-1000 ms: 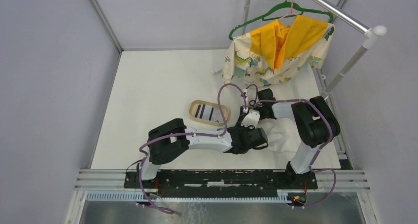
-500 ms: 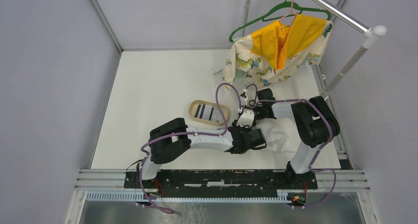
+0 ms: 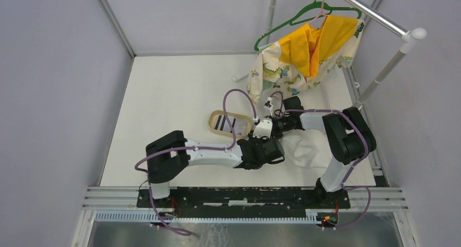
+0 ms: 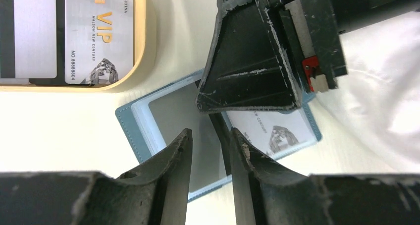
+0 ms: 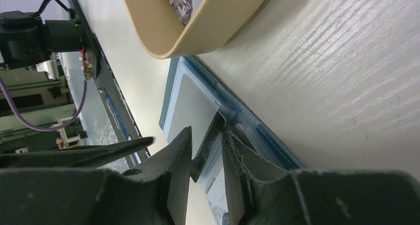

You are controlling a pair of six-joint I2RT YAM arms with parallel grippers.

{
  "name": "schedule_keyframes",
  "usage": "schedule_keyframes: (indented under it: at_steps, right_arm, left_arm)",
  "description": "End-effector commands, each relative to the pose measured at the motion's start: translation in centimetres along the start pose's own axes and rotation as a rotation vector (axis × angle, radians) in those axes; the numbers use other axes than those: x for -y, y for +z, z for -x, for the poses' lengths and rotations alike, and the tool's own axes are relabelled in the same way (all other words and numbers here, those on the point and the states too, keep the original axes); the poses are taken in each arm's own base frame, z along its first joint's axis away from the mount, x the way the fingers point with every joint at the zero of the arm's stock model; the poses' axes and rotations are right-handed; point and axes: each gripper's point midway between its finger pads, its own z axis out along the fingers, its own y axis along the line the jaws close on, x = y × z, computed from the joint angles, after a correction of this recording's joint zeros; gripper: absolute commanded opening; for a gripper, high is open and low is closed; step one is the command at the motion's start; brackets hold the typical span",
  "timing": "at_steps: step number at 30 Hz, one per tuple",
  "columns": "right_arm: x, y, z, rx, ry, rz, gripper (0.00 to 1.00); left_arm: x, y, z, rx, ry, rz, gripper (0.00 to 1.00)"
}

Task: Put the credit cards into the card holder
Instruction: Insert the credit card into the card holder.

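The blue card holder (image 4: pixel 138 121) lies open on the table beside the tan tray, with a pale diamond-print card (image 4: pixel 277 128) in its right sleeve. A black credit card (image 5: pixel 210 145) lies mostly inside the holder's (image 5: pixel 190 101) left sleeve, with only its edge sticking out at the fold, between the fingers of my right gripper (image 5: pixel 207 132). Those jaws stand apart. My left gripper (image 4: pixel 210 133) hovers open just in front, holding nothing. Two more credit cards, a silver VIP one (image 4: pixel 99 31) and a striped one (image 4: pixel 27 31), lie in the tray. From above, both grippers (image 3: pixel 269 128) hide the holder.
The tan oval tray (image 3: pixel 230 123) sits left of the grippers. A white cloth (image 3: pixel 304 149) lies crumpled to their right. At the back right a child's shirt on a green hanger (image 3: pixel 304 56) hangs from a metal rack (image 3: pixel 380 73).
My left gripper has opened, and its arm's elbow has swung to the left. My right gripper's jaws have widened a little around the black card.
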Motion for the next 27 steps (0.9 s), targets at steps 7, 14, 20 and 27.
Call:
schedule_keyframes:
  at_steps: [7, 14, 20, 27]
  right_arm:
    - [0.1, -1.6, 2.7, 0.07, -0.156, -0.096, 0.36]
    - [0.0, -2.9, 3.7, 0.099, -0.261, -0.152, 0.36]
    - [-1.1, -4.7, 4.6, 0.123, -0.437, -0.194, 0.36]
    - [-4.2, -6.9, 5.7, 0.187, -0.684, -0.18, 0.35]
  left_arm:
    - [0.1, -3.9, 3.5, 0.088, -0.049, -0.202, 0.44]
    - [-1.0, -5.5, 3.8, 0.132, -0.059, -0.288, 0.57]
    - [-1.3, -6.2, 3.9, 0.147, -0.072, -0.346, 0.65]
    - [-1.5, -6.9, 4.0, 0.168, -0.139, -0.448, 0.72]
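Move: The open card holder's middle lies some 4 cm below the left hand, about 1 cm ahead and 1 cm to its left; from the right hand it is roughly 4 cm back, 2 cm left and 2 cm below. The card box stands about 12 cm ahead of the left hand and 13 cm to its left, or 7 cm ahead and 14 cm left of the right hand. The white cloth lies some 18 cm right of the left hand, 2 cm ahead. Bring the left gripper up off the card holder first, about 5 cm in all, then ease it back and to the left while opening its fingers wide and letting its left side dip some 15 degrees. Draw the right gripper off the front of the holder too: slowly forward and right, then lift faster, rolling it about 30 degrees with its fingers kept half open. ##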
